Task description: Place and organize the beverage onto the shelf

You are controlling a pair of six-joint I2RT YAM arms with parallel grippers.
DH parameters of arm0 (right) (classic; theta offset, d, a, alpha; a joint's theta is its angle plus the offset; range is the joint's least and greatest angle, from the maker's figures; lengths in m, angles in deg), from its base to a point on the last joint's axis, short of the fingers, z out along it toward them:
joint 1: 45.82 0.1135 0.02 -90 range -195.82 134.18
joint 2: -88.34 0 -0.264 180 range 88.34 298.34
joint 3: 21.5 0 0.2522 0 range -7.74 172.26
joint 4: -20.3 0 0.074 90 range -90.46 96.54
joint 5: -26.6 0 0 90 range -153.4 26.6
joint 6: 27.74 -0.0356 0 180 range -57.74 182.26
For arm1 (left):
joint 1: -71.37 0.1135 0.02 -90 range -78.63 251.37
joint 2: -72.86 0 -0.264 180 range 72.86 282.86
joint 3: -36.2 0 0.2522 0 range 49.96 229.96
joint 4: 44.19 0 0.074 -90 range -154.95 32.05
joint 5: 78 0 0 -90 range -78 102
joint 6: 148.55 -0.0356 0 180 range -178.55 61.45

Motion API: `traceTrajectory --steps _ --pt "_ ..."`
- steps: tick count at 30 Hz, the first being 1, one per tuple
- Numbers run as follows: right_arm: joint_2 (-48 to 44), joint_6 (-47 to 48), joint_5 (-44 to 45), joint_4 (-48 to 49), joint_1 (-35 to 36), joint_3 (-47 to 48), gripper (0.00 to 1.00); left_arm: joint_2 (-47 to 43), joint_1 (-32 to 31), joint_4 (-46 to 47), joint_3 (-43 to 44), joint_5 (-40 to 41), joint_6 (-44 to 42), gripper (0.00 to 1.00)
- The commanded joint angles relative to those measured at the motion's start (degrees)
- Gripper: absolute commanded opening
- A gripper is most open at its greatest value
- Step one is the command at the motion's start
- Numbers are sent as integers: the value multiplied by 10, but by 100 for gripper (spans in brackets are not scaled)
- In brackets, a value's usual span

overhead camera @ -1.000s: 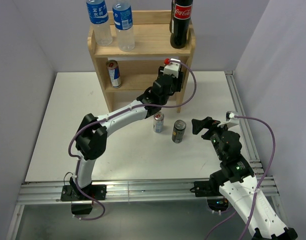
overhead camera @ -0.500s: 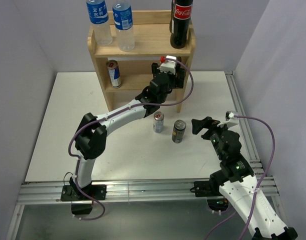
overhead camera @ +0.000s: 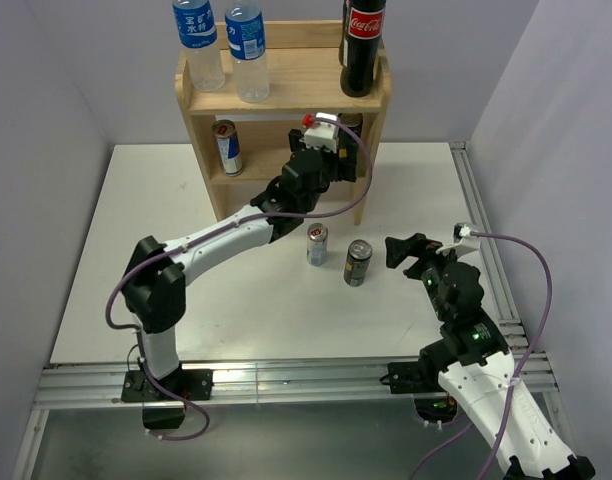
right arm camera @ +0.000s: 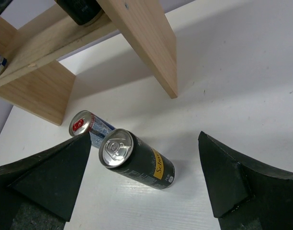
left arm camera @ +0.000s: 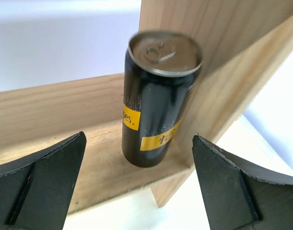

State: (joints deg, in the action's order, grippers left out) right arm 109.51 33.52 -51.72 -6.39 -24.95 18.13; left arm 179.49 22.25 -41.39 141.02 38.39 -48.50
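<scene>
The pale wooden shelf (overhead camera: pixel 286 95) stands at the back of the table. A black can with yellow labels (left arm camera: pixel 158 100) stands upright on its lower board, close to the right side panel. My left gripper (left arm camera: pixel 139 143) is open just in front of that can, with both fingers clear of it; from above the gripper (overhead camera: pixel 329 160) hovers at the shelf's lower tier. On the table stand a second black can (overhead camera: pixel 358 262) and a silver-blue can (overhead camera: pixel 317 244). My right gripper (overhead camera: pixel 411 250) is open to their right, holding nothing. In the right wrist view, the black can (right arm camera: pixel 137 160) lies between and beyond its fingers.
Two water bottles (overhead camera: pixel 226 45) and a cola bottle (overhead camera: pixel 364 45) stand on the shelf's top board. Another silver-blue can (overhead camera: pixel 227 147) stands at the left of the lower tier. Grey walls close in on both sides, and a metal rail (overhead camera: pixel 481 230) runs along the table's right edge.
My left gripper has opened, let go of the black can on the lower tier, and drawn back to the left. The right arm has not moved.
</scene>
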Motion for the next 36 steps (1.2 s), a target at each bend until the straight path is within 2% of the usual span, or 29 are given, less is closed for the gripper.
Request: traceTrajectory --steps 1,8,13,15,19,26,36 --pt "-12 -3 19 13 3 -3 100 -69 -10 -14 -12 -27 21 99" --pt "-9 -3 22 -27 5 24 100 -164 -36 -99 -69 -62 63 99" --pt "-1 -44 -19 -50 16 29 100 -264 -109 -164 -124 -25 79 99" --pt "7 -55 -7 -53 40 25 100 -295 -123 -187 -160 -18 103 99" --pt "81 -67 40 -82 101 45 100 -381 -142 -210 -225 -19 135 99" --pt "146 -120 152 -97 240 60 100 -433 -164 -246 -248 18 137 99" --pt "293 -148 171 7 255 9 100 -456 -165 -233 -296 37 135 99"
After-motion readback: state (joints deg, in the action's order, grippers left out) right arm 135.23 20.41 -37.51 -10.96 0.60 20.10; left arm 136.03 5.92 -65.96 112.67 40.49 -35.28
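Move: The shelved black can stands just off the left hand's open fingers, about 3 cm ahead, 3 cm right and 4 cm lower. On the table, 26 cm below that hand, are the small silver-blue can, 11 cm back and 3 cm left, and the black can, 16 cm back and 7 cm right. From the right hand the table's black can is about 5 cm ahead, 13 cm left and 15 cm down, the small can some 10 cm ahead, 23 cm left and equally low. Draw the open left gripper off the shelved can and back out of the shelf some 22 cm, rising slightly and passing above the small can, then swing left and begin to sink, fingers turned further right. Meanwhile bring the open right gripper left and down by 8 to 10 cm towards the table's black can, tipping its fingers down about 25 degrees, without closing. ##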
